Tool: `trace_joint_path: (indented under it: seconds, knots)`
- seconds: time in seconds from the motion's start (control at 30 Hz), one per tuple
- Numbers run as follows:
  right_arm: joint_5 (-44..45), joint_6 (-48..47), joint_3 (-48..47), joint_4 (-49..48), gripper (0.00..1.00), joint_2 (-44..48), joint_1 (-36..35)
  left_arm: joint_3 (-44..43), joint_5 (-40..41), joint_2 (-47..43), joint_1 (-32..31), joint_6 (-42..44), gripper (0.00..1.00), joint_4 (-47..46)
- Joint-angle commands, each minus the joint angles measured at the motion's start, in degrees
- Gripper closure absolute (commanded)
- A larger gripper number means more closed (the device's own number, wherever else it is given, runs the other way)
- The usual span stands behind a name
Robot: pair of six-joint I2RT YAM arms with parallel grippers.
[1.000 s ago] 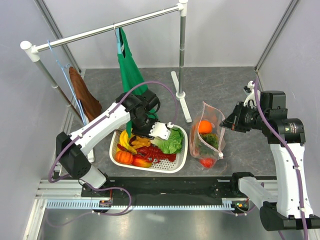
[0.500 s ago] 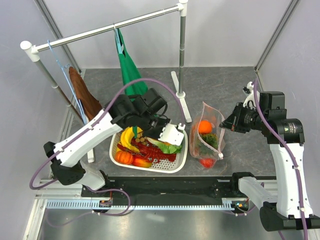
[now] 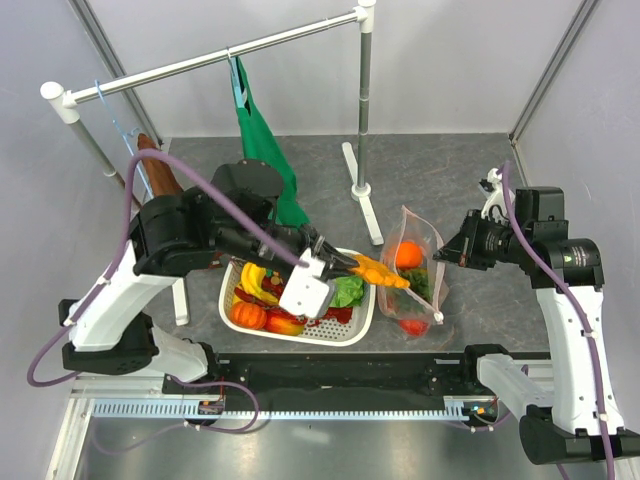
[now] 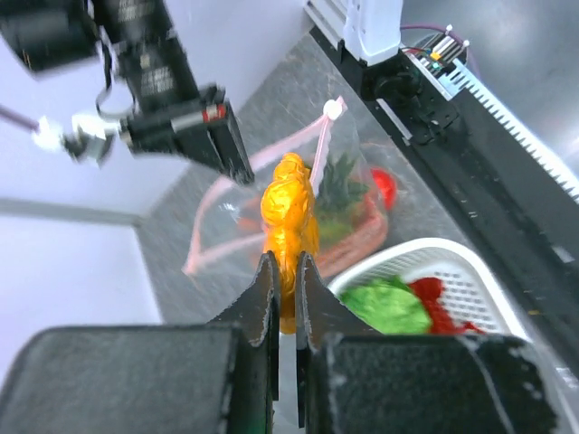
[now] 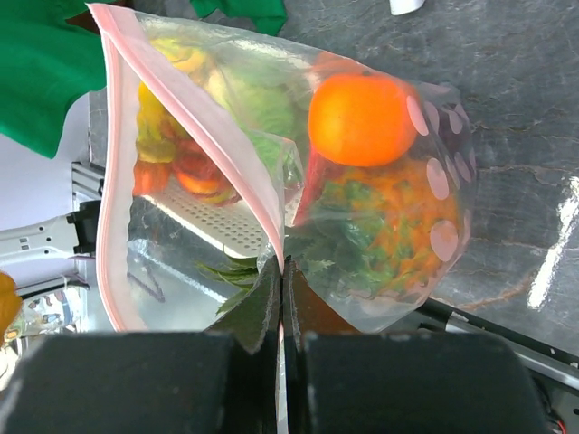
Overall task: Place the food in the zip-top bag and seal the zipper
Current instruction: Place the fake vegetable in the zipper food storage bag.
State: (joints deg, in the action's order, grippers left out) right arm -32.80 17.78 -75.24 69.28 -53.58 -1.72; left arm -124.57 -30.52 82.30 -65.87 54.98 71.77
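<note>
My left gripper (image 3: 345, 266) (image 4: 284, 271) is shut on a glossy orange, lumpy piece of food (image 3: 383, 272) (image 4: 289, 212), held in the air just left of the zip-top bag's mouth. The clear zip-top bag (image 3: 418, 262) (image 5: 380, 190) stands propped open, with an orange fruit (image 5: 362, 117) and green-leaved food inside. My right gripper (image 3: 452, 250) (image 5: 282, 269) is shut on the zipper, the pink strip (image 5: 194, 117) at the bag's rim, and holds it up. More food lies in the white basket (image 3: 362, 320): bananas (image 3: 255, 280), a pumpkin (image 3: 247, 315), lettuce (image 3: 348, 292).
A white clothes rack stands behind the basket, with a green cloth (image 3: 262, 140) and a brown cloth (image 3: 165, 180) hanging from it; its foot (image 3: 360, 190) rests near the bag. The black arm-mount rail (image 3: 330, 370) runs along the near edge.
The left gripper closed on the orange piece in the basket, lifted it and swung right toward the bag's mouth. The right gripper and the bag stayed put.
</note>
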Motion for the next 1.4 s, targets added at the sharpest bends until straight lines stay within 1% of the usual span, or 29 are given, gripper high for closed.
trace_joint_path:
  seconds: [0.0, 0.03, 0.17, 0.23, 0.27, 0.4, 0.5, 0.57, 0.6, 0.77, 0.8, 0.97, 1.03, 1.1, 1.17, 1.23, 1.3, 1.33, 1.37]
  knots:
    - [-2.36, -0.91, -1.75, -1.42, 1.00, -0.29, -0.04, 5.82, 2.38, -0.66, -3.21, 14.69, 0.98, -8.22]
    - [-2.71, -0.73, -2.01, -1.51, 1.00, -0.56, 0.04, 6.01, 3.18, -0.13, -3.48, 18.28, 0.98, -8.74]
    - [-3.68, -0.12, -2.98, -1.69, 1.00, -0.65, -0.04, 5.74, 3.80, 2.16, -3.92, 22.44, 0.98, -15.14]
    - [-4.12, 0.32, -3.16, -1.95, 1.00, -0.65, 0.05, 5.92, 4.33, 3.29, -4.18, 26.83, 0.98, -15.87]
    - [-4.29, 0.41, -3.24, -1.95, 1.00, -0.73, -0.04, 5.92, 4.77, 3.74, -4.27, 28.24, 0.98, -15.78]
    - [-4.12, 0.59, -4.47, -1.78, 1.00, -0.91, 0.05, 8.02, 8.36, 4.71, -4.89, 39.64, 0.98, -10.96]
    - [-2.98, 0.76, -5.35, -1.78, 1.00, -0.74, 0.05, 10.48, 11.35, 4.53, -5.41, 44.49, 0.98, -7.71]
    - [-2.19, 1.03, -5.62, -1.78, 1.00, -0.65, 0.05, 12.06, 13.90, 4.79, -6.11, 46.78, 0.98, -5.95]
    - [-2.18, 1.11, -5.62, -1.86, 1.00, -0.47, 0.13, 12.60, 16.61, 4.88, -6.29, 48.19, 0.98, -5.24]
    - [-2.80, 1.20, -5.27, -1.86, 1.00, -0.21, 0.05, 13.57, 22.08, 6.29, -7.26, 50.83, 0.97, -1.90]
    - [-2.97, 1.20, -5.27, -1.95, 1.00, -0.29, 0.05, 13.74, 23.74, 6.47, -7.43, 51.62, 0.96, -1.98]
    - [-4.38, 1.99, -4.56, -2.56, 1.00, -0.12, 0.05, 12.08, 26.91, 9.45, -7.70, 52.59, 0.93, -4.61]
    - [-4.64, 2.35, -4.39, -2.74, 1.00, -0.29, 0.05, 11.37, 28.32, 11.38, -7.87, 52.95, 0.89, -5.06]
    - [-4.99, 2.52, -4.47, -2.92, 1.00, -0.29, 0.05, 10.41, 28.15, 12.44, -8.05, 53.21, 0.79, -5.93]
    - [-4.91, 2.61, -4.74, -3.01, 1.00, -0.29, 0.05, 9.27, 27.19, 13.66, -8.40, 52.25, 0.65, -7.51]
    - [-4.91, 2.70, -4.56, -3.01, 1.00, -0.29, 0.05, 7.16, 26.39, 14.81, -8.93, 49.27, 0.62, -8.66]
    - [-4.82, 2.70, -4.39, -3.18, 1.00, -0.29, 0.05, 4.17, 27.62, 16.39, -9.28, 44.98, 0.57, -9.45]
    - [-4.73, 2.87, -4.21, -3.18, 1.00, -0.21, 0.05, 3.55, 28.49, 16.49, -9.45, 43.82, 0.53, -9.45]
    - [-4.65, 2.87, -4.21, -3.18, 1.00, -0.21, 0.05, 3.64, 29.63, 15.70, -9.54, 42.85, 0.46, -9.54]
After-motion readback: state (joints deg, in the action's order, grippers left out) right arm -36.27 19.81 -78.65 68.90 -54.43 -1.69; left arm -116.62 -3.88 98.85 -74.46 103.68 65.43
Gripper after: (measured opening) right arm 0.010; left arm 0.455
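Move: The ginger is already in my left fingers. The middle of the bag's mouth lies about 12 cm to their right, 9 cm ahead and 16 cm below; my right gripper, pinching its rim, is 16 cm right, 11 cm ahead and 15 cm below. The orange in the bag lies 14 cm right, 17 cm ahead, and the lettuce nearly straight ahead by 10 cm, both some 28 cm below. From my right hand the mouth's middle is 4 cm left, 2 cm back and just below. I carry the ginger with my left hand about 12 cm down, nearly as far right and 7 cm forward into the bag's mouth: first rightward, then mostly down, rolling the wrist some 50 degrees and tipping the fingers steeper. Near the end they open and let go while still pushing right. My right hand keeps its pinch on the rim and lifts it about 2 cm. ##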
